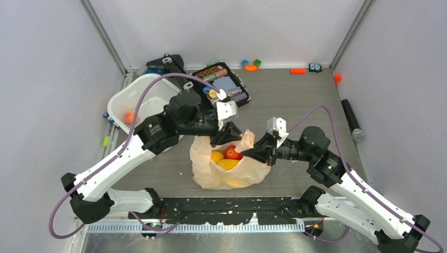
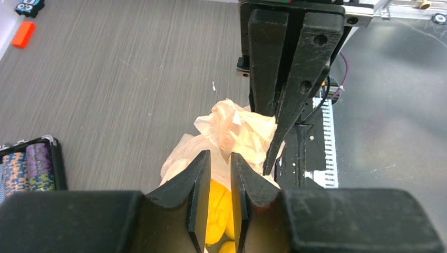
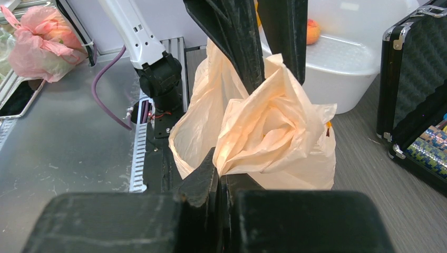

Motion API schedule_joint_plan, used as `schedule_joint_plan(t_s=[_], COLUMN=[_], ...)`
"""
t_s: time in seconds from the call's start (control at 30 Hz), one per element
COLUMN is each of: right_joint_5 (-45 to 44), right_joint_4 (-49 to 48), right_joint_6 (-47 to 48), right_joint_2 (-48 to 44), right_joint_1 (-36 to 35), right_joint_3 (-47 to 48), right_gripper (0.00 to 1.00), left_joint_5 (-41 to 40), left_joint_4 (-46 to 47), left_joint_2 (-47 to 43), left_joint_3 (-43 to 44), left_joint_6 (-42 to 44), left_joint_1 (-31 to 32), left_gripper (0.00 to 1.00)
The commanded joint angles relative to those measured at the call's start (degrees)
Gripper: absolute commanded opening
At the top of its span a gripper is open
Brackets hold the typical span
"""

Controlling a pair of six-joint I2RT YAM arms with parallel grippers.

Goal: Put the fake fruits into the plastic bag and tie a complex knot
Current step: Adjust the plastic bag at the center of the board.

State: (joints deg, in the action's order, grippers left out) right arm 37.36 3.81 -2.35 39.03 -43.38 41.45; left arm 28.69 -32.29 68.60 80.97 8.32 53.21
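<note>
The plastic bag (image 1: 226,174) stands in the middle of the table with its mouth up. Inside it lie fake fruits: a red apple (image 1: 231,152) and two yellow ones (image 1: 217,156), one seen as a yellow fruit (image 2: 219,211) in the left wrist view. My left gripper (image 1: 230,138) reaches over the bag's far rim. Its jaws (image 2: 220,154) stand a narrow gap apart. My right gripper (image 1: 246,153) is shut on a bunch of the right rim (image 3: 263,132), pinched at its tips (image 3: 221,167).
A white tub (image 1: 138,95) at the back left holds a small orange fruit (image 1: 128,116). An open black case (image 1: 221,84) of small items sits behind the bag. Toy blocks (image 1: 251,66) lie along the far edge, and a black cylinder (image 1: 352,122) lies at the right.
</note>
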Motion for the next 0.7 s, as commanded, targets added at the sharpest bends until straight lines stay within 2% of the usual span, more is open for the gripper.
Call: schedule_joint_plan(t_s=[0.0,0.3,0.4,0.47,0.57,0.67], right_joint_5=[0.62,0.69,0.73,0.65,0.14,-0.62], right_joint_4=[-3.11,-3.12,-3.11,-3.07,-2.95,-2.74], right_joint_6=[-0.63,-0.62,-0.59,-0.57,-0.46,-0.25], right_joint_2=[0.16,0.15,0.02,-0.13,-0.44,-0.83], right_joint_1=[0.05,0.05,0.05,0.07,0.05,0.06], right_joint_3=[0.19,0.1,0.08,-0.09,-0.2,-0.47], right_gripper=[0.05,0.05,0.05,0.05,0.05,0.05], left_joint_5=[4.07,10.02,12.64,13.21,12.27,7.84], left_joint_4=[3.96,3.97,3.19,2.63,3.11,4.53], left_joint_2=[-0.14,1.11,2.45,2.93,2.39,-0.05], left_joint_3=[0.21,0.42,1.29,1.7,1.42,0.33], left_joint_6=[-2.27,-2.5,-2.84,-2.97,-2.67,-2.57], left_joint_1=[-0.12,-0.54,-0.56,-0.56,-0.56,-0.56], left_gripper=[0.22,0.21,0.14,0.0,0.0,0.0])
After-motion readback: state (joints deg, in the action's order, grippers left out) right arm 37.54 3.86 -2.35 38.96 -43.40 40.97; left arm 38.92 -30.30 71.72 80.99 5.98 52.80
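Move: The bunched top of the plastic bag, still gripped by the right fingers, stands about 2 cm back and 2 cm right of the left hand, some 1 cm lower. The right fingertips are roughly 5 cm back and 3 cm below it. In the bag, some 20 cm down, the red fruit lies 6 cm back and 2 cm left. From the right hand the bunch is about 3 cm ahead, level sideways and 2 cm above. The left hand eases back and right about 2 cm, rises then dips slightly, and pinches the bag's bunched top. ##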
